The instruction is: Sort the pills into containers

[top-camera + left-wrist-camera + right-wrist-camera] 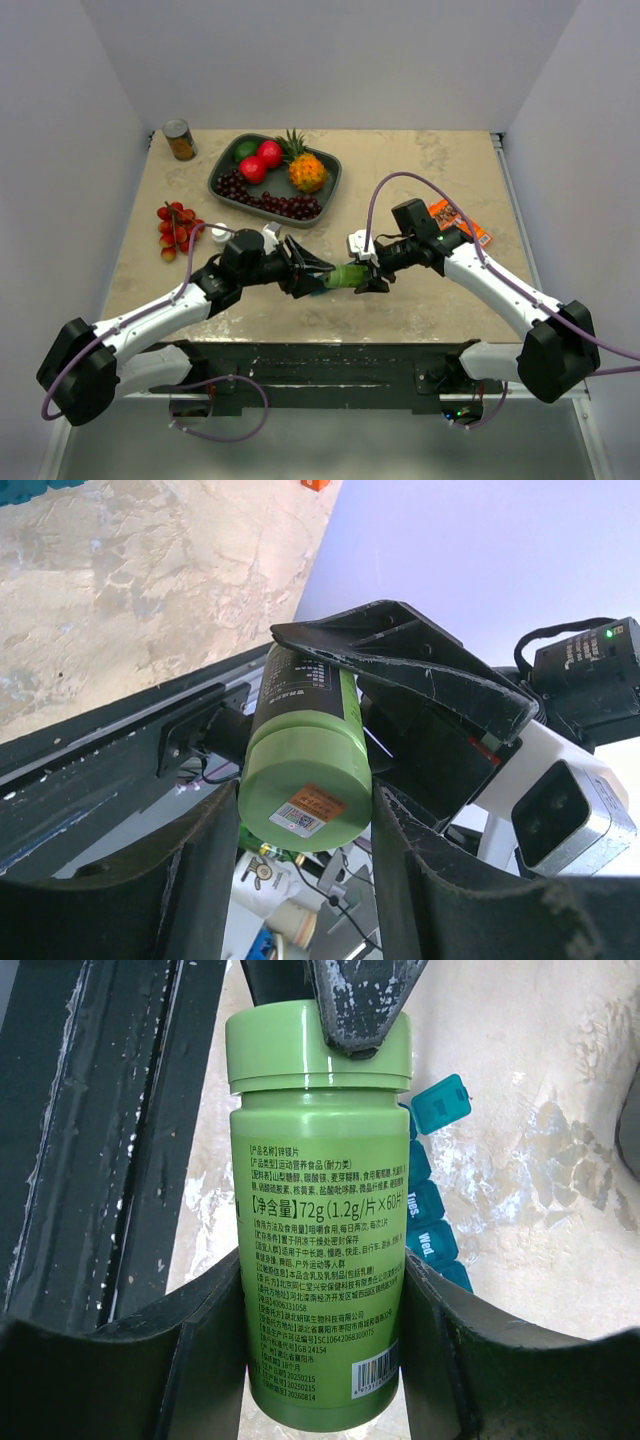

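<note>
A small green bottle [348, 275] hangs on its side above the table, held between both arms. My right gripper [320, 1270] is shut on the bottle's body [320, 1220], one finger on each side of the label. My left gripper [305, 800] is shut on the green cap [300, 780], whose stickered top faces the left wrist camera. One left fingertip [360, 1005] lies across the cap in the right wrist view. The teal containers [430, 1210] lie on the table behind the bottle, marked "Tues." and "Wed.", with one lid [440, 1103] raised. No pills show.
A dark grey tray [225, 185] of grapes, apples and a pineapple stands at the back. A can [179, 140] is at the far left corner. Red fruit [175, 228] lies on the left, an orange packet [460, 222] on the right.
</note>
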### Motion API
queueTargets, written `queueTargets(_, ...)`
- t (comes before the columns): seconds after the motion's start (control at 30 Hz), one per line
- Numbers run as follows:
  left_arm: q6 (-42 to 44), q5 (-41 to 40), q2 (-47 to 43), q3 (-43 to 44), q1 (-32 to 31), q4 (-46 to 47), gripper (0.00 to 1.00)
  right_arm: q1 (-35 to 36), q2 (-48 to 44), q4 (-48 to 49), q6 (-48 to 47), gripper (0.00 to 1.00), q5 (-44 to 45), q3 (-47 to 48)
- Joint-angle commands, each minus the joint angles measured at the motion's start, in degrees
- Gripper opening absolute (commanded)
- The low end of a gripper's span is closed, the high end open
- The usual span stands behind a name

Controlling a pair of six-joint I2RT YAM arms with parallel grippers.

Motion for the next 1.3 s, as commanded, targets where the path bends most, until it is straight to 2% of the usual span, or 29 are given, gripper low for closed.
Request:
queueTargets(0.0,-2.22,10.06,-0.56,1.64,-0.21,18.2,0.54,-0.12,-1.01,3.41,0.22,0.0,-0.03,-0.19)
queueTargets(0.03,-1.78,10.86,0.14,2.68,-0.21,18.91,0.66,-0.03,-0.92,3.41,0.3,0.0,-0.03,-0.19)
queueTargets(0.1,0.59,12.01,0.41,3.65,-0.21,18.31,0.75,-0.21,-1.01,3.41,0.22,0.0,-0.03,-0.28)
queueTargets(0.13,1.3,12.27,0.32,4.53,-0.12,17.17,0.83,-0.12,-0.92,3.41,0.13,0.0,-0.03,-0.19)
queueTargets(0.27,7.53,15.17,-0.64,5.33,2.33,14.62,0.94,-0.21,-0.75,3.41,0.22,0.0,0.15,-0.19)
queueTargets(0.3,12.24,17.0,-1.08,5.59,3.21,13.31,0.96,-0.12,-0.92,3.32,0.13,0.0,0.23,-0.19)
queueTargets(0.33,15.42,17.46,-2.3,6.55,4.09,8.16,0.99,-0.21,-0.92,3.32,0.13,0.0,0.32,-0.19)
queueTargets(0.37,18.76,17.81,-3.01,7.08,6.02,5.24,0.99,-0.21,-1.01,3.14,0.04,0.0,0.15,-0.28)
queueTargets(0.4,25.76,18.16,-3.71,7.61,6.82,1.99,0.99,-0.12,-0.84,3.23,0.04,0.0,0.15,-0.28)
queueTargets(0.43,29.39,18.16,-4.85,8.92,8.31,-5.18,0.99,-0.12,-0.92,3.23,0.04,0.0,-0.03,-0.19)
queueTargets(0.47,37.52,18.43,-5.3,9.54,8.76,-8.73,0.99,-0.21,-0.75,3.14,-0.05,0.0,-0.12,-0.11)
queueTargets(0.53,45.39,18.86,-5.31,11.73,9.2,-18.37,0.99,-0.21,-0.75,2.97,-0.13,0.0,0.15,-0.02)
queueTargets(0.63,60.5,19.92,-5.65,14.29,9.2,-27.45,0.99,-0.12,-0.92,2.79,-0.31,0.0,0.32,0.07)
queueTargets(0.67,68.37,19.31,-6.09,14.9,9.2,-29.23,0.99,-0.29,-0.84,2.79,-0.31,0.0,0.32,0.07)
queueTargets(0.7,71.85,16.52,-8.18,15.43,9.11,-30.55,0.99,-0.21,-0.92,2.88,-0.22,0.0,0.41,0.07)
queueTargets(0.73,74.75,15.89,-9.77,15.26,9.02,-30.13,0.99,-0.21,-0.84,2.79,-0.31,0.0,0.32,0.07)
queueTargets(0.77,81.22,15.27,-11.35,14.65,9.02,-28.99,0.99,-0.21,-0.75,2.79,-0.31,0.0,0.32,0.07)
queueTargets(0.83,86.71,13.86,-17.59,10.36,8.94,-21.72,0.99,-0.21,-0.66,2.79,-0.31,0.0,0.41,0.07)
queueTargets(0.87,92.13,13.68,-19.61,8.51,8.94,-18.64,0.99,-0.29,-0.66,2.79,-0.31,0.0,0.24,0.07)
queueTargets(1.0,99.91,14.12,-28.4,-4.48,8.76,4.26,0.99,-0.47,-0.75,2.62,-0.31,0.0,0.15,-0.02)
queueTargets(1.1,101.76,13.6,-28.16,-7.32,8.76,12.21,0.99,-0.64,-0.66,2.53,-0.49,0.0,-0.12,-0.02)
queueTargets(1.27,104.22,14.99,-21.49,-5.04,8.85,13.29,0.99,-0.64,-0.57,2.35,-0.75,0.0,-0.38,-0.02)
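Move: The green bottle's lid is between my left fingers; from my right hand, which holds the bottle's body, it lies about 5 cm left, level fore-and-aft and some 3 cm higher. The teal pill boxes lie about 13 cm below my left hand and 2 cm ahead. From that hand, the white bottle stands some 23 cm left and 10 cm ahead, and the fruit tray 12 cm left and 24 cm ahead, both about 10 cm lower. My left fingers open wide and let go of the lid. I lift that hand about 6 cm, then draw it some 7 cm to my left, rolling the wrist over 100 degrees clockwise as seen looking along the fingers at the lid. At the end it eases slightly forward and down, still clear of the lid. My right hand keeps its grip on the bottle, nearly still. ##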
